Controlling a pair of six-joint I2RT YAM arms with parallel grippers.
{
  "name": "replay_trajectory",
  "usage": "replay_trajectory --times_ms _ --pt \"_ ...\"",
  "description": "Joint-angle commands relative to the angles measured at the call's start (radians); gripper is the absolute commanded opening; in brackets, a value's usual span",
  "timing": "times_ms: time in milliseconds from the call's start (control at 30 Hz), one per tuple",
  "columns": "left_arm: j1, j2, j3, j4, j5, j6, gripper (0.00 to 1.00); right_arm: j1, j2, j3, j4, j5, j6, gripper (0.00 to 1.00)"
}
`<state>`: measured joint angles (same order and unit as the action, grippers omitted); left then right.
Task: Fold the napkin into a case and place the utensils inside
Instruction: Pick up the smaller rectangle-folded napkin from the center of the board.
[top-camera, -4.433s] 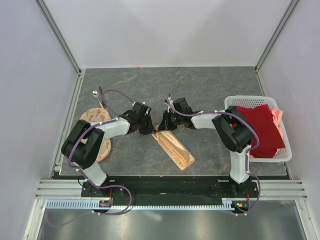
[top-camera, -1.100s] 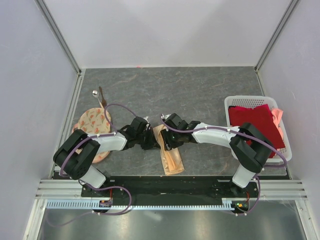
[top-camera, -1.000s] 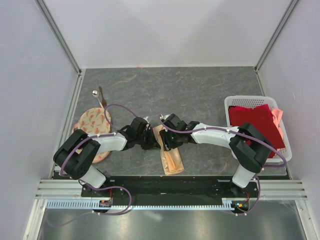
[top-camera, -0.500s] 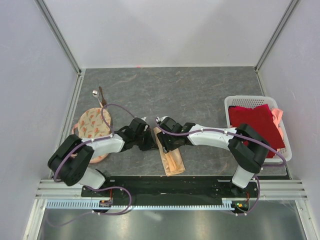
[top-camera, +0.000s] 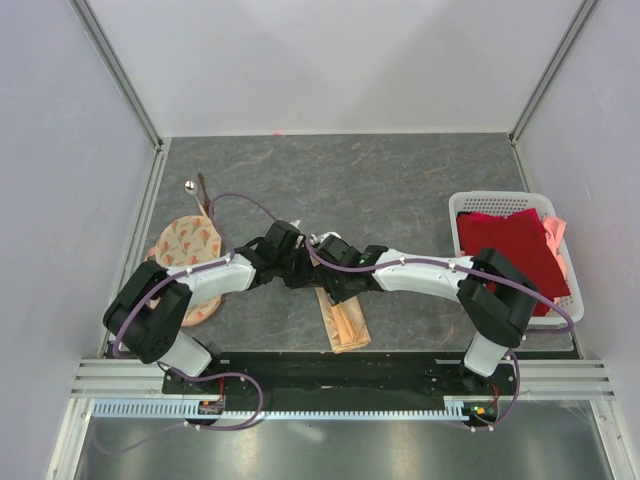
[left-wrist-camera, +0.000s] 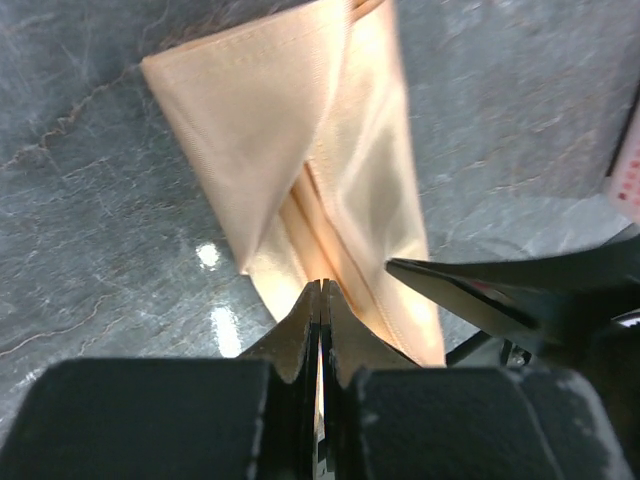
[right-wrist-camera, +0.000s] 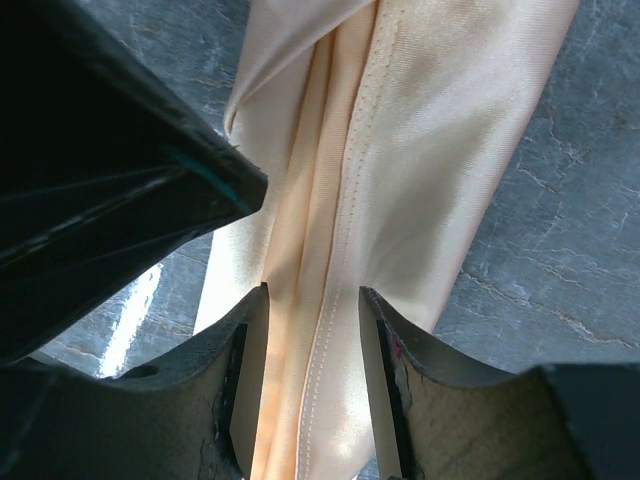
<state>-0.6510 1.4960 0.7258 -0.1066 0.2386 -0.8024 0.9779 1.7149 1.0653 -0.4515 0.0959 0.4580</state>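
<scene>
The peach-orange napkin (top-camera: 346, 322) lies folded into a narrow case on the grey table, running from the grippers toward the near edge. My left gripper (top-camera: 298, 268) is at its far end, shut, with the napkin (left-wrist-camera: 300, 150) running on beneath its empty tips (left-wrist-camera: 321, 285). From the other side, my right gripper (top-camera: 322, 278) straddles the napkin (right-wrist-camera: 420, 150). Its jaws (right-wrist-camera: 313, 300) stand apart with the stitched fold running between them. The utensils, a silver spoon (top-camera: 190, 186) and a brown stick (top-camera: 203, 190), lie at the far left.
A round cream printed cloth (top-camera: 188, 243) lies left of the left arm. A white lattice basket (top-camera: 496, 199) with dark red cloth (top-camera: 522, 250) stands at the right edge. The other gripper's dark finger (left-wrist-camera: 490, 285) crowds each wrist view.
The napkin swung from a diagonal to nearly straight and came closer to the near edge. In the last half second the left wrist moved over the napkin, covering its far end.
</scene>
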Motion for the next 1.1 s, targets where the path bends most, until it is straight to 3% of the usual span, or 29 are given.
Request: replay_trajectory --times_ms 0,333,433,533,767,1067 --pt "0.002 0.035 0.009 0.038 0.018 0.012 0.02 0.013 -0.015 0.047 -0.016 0.021 0.010 0.50" --pt "0.002 0.084 -0.077 0.148 0.045 -0.026 0.02 0.025 0.048 0.053 -0.004 0.041 0.013 0.48" --pt "0.001 0.086 -0.097 0.173 0.051 -0.038 0.02 0.028 0.052 0.055 -0.003 0.047 0.021 0.43" --pt "0.001 0.086 -0.108 0.180 0.053 -0.041 0.02 0.030 0.042 0.059 -0.003 0.048 0.027 0.29" --pt "0.001 0.089 -0.120 0.196 0.059 -0.049 0.02 0.030 0.020 0.070 -0.006 0.044 0.033 0.08" --pt "-0.001 0.067 -0.131 0.199 0.053 -0.060 0.02 0.030 -0.005 0.081 -0.009 -0.036 0.056 0.05"
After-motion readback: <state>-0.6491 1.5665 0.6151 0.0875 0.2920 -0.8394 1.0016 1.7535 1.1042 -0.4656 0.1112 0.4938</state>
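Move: The folded peach napkin lies lengthwise between the hands. Its raised inner folds run straight under the right hand's parted fingers, about 2 cm down, with its middle about 1 cm back; from the left hand that middle is about 4 cm back, 3 cm to the right and 3 cm below. The patterned pot holder is some 26 cm left of the left hand and 2 cm ahead. The basket is some 36 cm right of the right hand and 8 cm ahead. The left hand, its fingers kept shut, sinks about 3 cm and eases back 1 cm onto the napkin's left part beside the overlapping flap, then stays there, holding it down. The right hand dips roughly 1 cm over the raised inner folds, closes its half-open fingers to pinch them together, and, once nearly shut, draws them slightly up and left towards the left fingertips. ##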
